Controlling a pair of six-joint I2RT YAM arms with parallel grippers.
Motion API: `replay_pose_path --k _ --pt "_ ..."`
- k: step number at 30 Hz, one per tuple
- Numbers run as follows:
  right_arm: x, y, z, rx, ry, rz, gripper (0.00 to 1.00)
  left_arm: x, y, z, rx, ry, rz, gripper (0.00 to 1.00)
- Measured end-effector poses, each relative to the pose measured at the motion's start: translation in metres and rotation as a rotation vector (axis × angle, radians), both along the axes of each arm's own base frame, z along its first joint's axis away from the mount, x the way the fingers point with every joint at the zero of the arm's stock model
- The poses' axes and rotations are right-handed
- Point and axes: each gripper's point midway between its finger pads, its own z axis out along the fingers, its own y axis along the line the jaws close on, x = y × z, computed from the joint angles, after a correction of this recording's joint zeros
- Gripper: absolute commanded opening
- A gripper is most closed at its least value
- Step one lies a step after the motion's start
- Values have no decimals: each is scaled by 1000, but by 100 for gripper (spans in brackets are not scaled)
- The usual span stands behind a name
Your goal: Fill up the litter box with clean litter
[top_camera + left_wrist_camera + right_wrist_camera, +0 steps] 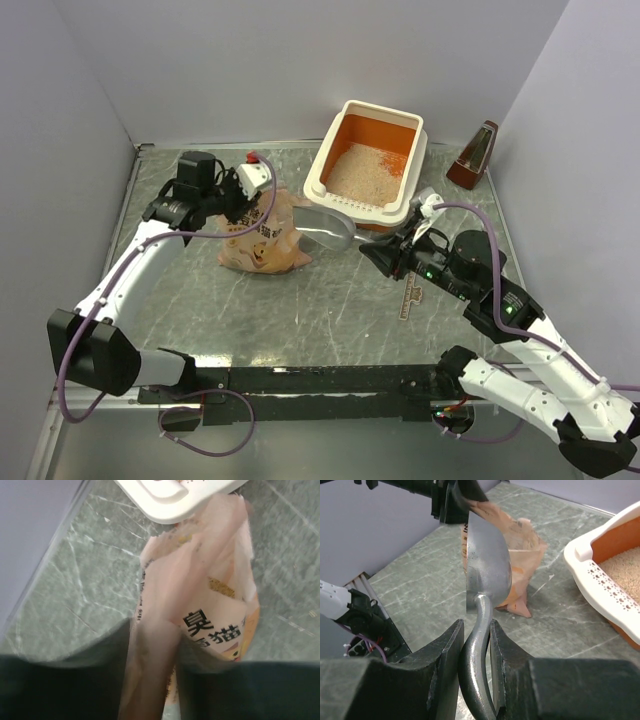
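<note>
The litter box (325,150), cream outside and orange inside, stands at the back centre with clean litter (365,170) spread over its floor. A peach-pink bag (265,240) stands to its left. My left gripper (243,195) is at the bag's top. In the left wrist view a fold of the bag (200,580) fills the gap in the left gripper (155,645). My right gripper (476,630) is shut on the handle of the grey metal scoop (487,565). The scoop bowl (325,232) hangs between the bag and the box's near rim (600,575).
A dark brown pyramid-shaped object (473,157) stands at the back right by the wall. A thin wooden strip (408,297) lies on the table under the right arm. Grey walls close in the table on the left, back and right.
</note>
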Motion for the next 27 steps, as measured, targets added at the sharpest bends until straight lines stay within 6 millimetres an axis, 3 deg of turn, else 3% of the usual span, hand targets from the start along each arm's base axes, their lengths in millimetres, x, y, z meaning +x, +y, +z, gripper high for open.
replay_pose_path --k 6,12,17,22,27 --pt "12 4 -15 -49 45 -22 0 -5 1 3 8 -39 -26 1" --pt "38 5 -22 -118 128 -51 0 -45 8 9 -33 -124 -53 1" --pt "44 13 -5 -154 146 -16 0 -78 11 12 -62 -167 -76 1" --pt "41 25 22 -141 129 48 0 -92 8 8 -76 -190 -95 1" --pt "32 34 13 -191 154 96 0 -95 6 8 -87 -198 -95 1"
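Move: A strip of the litter bag's rim is already between my left hand's half-open fingers, and the bag's middle lies about 13 cm below, 5 cm right and 2 cm back. The litter box stands roughly 28 cm to that hand's right and 16 cm farther out. My right hand holds the metal scoop, its blade about 10 cm left and 7 cm ahead; from this hand the bag is some 24 cm left, 14 cm ahead and 22 cm lower. I shut my left fingers on the bag's rim, pinch it and draw it straight back about 9 cm, tipping the fingers up some 10 degrees. Keeping my grip on the scoop, my right hand dips slightly while reaching forward some 4 cm, then rises and edges left, sinking a little at the end, bringing the blade towards the bag's mouth with its tip angled lower. ##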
